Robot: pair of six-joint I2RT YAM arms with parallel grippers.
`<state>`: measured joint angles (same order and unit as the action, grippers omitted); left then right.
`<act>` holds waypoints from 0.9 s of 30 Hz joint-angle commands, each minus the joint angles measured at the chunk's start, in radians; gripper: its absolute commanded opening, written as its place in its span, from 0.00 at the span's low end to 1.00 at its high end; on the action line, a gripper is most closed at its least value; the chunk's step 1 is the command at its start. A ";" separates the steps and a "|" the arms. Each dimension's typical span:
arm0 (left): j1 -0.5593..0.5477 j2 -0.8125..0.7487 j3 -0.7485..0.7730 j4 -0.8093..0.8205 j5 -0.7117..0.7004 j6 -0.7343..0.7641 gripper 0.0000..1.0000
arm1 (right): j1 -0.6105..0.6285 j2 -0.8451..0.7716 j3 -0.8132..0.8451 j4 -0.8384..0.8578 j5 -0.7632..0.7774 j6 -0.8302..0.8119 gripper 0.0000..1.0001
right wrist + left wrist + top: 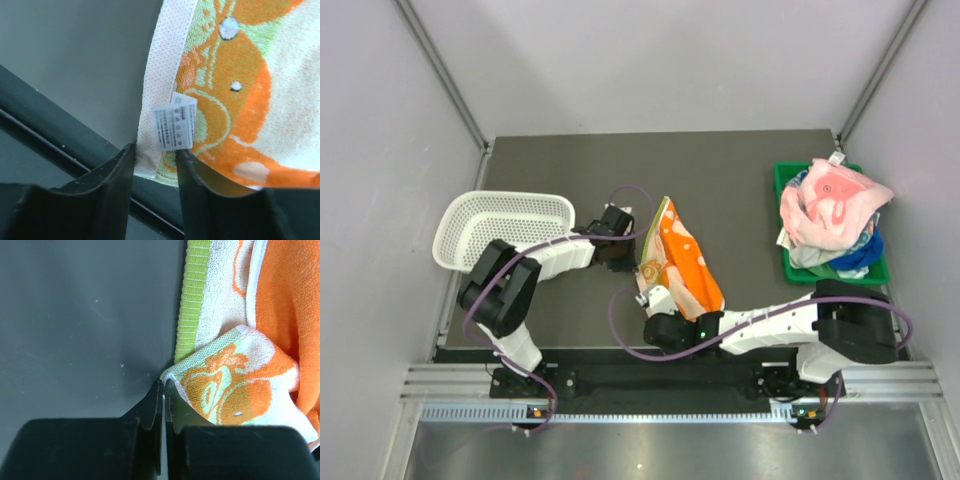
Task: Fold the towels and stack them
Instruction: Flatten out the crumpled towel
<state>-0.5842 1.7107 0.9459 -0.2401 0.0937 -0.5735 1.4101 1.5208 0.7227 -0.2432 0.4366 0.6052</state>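
Observation:
An orange towel (682, 258) with white and green motifs lies crumpled mid-table. My left gripper (621, 250) is at its left edge. In the left wrist view its jaws (163, 385) are shut, with a sliver of the towel's (225, 390) raised corner pinched at the tips. My right gripper (651, 298) is at the towel's near corner. It stands open (155, 150), and the hem and white label (174, 127) of the towel (240, 100) lie between its fingers. More towels, pink (830, 205), white and blue (865, 252), are heaped at the right.
The heaped towels sit in a green bin (782, 215) at the right edge of the table. A white mesh basket (500, 225) stands at the left, behind my left arm. The table's near edge and a dark rail (60, 120) run just under my right gripper.

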 commanded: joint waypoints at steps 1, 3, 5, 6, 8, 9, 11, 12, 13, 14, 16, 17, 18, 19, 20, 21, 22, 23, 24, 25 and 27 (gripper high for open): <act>-0.002 0.010 -0.035 -0.016 -0.003 0.011 0.00 | 0.016 0.012 0.020 -0.051 0.027 0.050 0.33; -0.003 -0.012 -0.032 -0.027 -0.012 0.012 0.00 | 0.016 0.009 0.023 -0.073 0.048 0.064 0.20; -0.002 -0.034 -0.025 -0.044 -0.018 0.012 0.00 | 0.016 -0.016 0.033 -0.119 0.088 0.065 0.08; -0.002 -0.058 -0.021 -0.048 -0.023 0.014 0.00 | 0.016 -0.030 0.049 -0.134 0.106 0.064 0.06; -0.002 -0.089 -0.004 -0.067 -0.025 0.015 0.00 | 0.016 -0.099 0.069 -0.194 0.167 0.058 0.00; -0.002 -0.124 0.001 -0.085 -0.029 0.015 0.00 | 0.012 -0.126 0.086 -0.214 0.188 0.051 0.00; -0.002 -0.163 0.024 -0.109 -0.038 0.021 0.00 | -0.016 -0.210 0.098 -0.244 0.223 0.030 0.00; -0.002 -0.205 0.033 -0.135 -0.040 0.023 0.00 | -0.031 -0.240 0.115 -0.277 0.232 0.022 0.00; -0.002 -0.229 0.048 -0.146 -0.046 0.024 0.00 | -0.046 -0.292 0.124 -0.287 0.235 0.012 0.00; -0.002 -0.250 0.056 -0.156 -0.046 0.030 0.00 | -0.074 -0.318 0.133 -0.298 0.244 -0.014 0.00; -0.002 -0.312 0.091 -0.197 -0.040 0.038 0.00 | -0.097 -0.385 0.168 -0.320 0.257 -0.042 0.00; -0.003 -0.335 0.102 -0.209 -0.032 0.041 0.00 | -0.111 -0.408 0.184 -0.323 0.263 -0.074 0.00; -0.002 -0.380 0.114 -0.218 -0.025 0.046 0.00 | -0.115 -0.425 0.216 -0.329 0.269 -0.093 0.00; -0.003 -0.404 0.141 -0.235 -0.016 0.049 0.00 | -0.117 -0.459 0.234 -0.337 0.289 -0.111 0.00; -0.002 -0.428 0.158 -0.245 -0.003 0.052 0.00 | -0.120 -0.473 0.256 -0.344 0.303 -0.143 0.00; -0.003 -0.472 0.177 -0.257 0.003 0.054 0.00 | -0.122 -0.485 0.298 -0.353 0.316 -0.162 0.00; -0.002 -0.496 0.224 -0.272 0.005 0.061 0.00 | -0.122 -0.510 0.322 -0.358 0.329 -0.180 0.00; -0.002 -0.514 0.252 -0.297 0.008 0.066 0.00 | -0.120 -0.522 0.363 -0.361 0.347 -0.220 0.00; -0.002 -0.546 0.311 -0.318 0.006 0.072 0.00 | -0.122 -0.542 0.386 -0.361 0.362 -0.258 0.00; -0.003 -0.560 0.342 -0.318 0.008 0.075 0.00 | -0.122 -0.550 0.408 -0.357 0.366 -0.259 0.00; -0.003 -0.589 0.404 -0.340 0.018 0.077 0.00 | -0.123 -0.568 0.474 -0.347 0.370 -0.314 0.00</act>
<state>-0.5842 1.1900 1.2430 -0.5396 0.0898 -0.5224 1.2972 0.9977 1.0904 -0.5999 0.7460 0.4065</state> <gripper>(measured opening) 0.025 0.018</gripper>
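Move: The left hand already grips the towel's left corner. The tagged near corner lies right between the right hand's still-open fingers, at their height, about 17 cm back and 6 cm to the right of the left hand. The towel's orange fold is centred some 18 cm ahead of the right hand and 4 cm to its right. The white basket's middle is roughly 8 cm ahead of the left hand and 27 cm to its left. Right fingers pinch the tagged corner, then both hands raise their corners some 26 cm, the right also forward. ##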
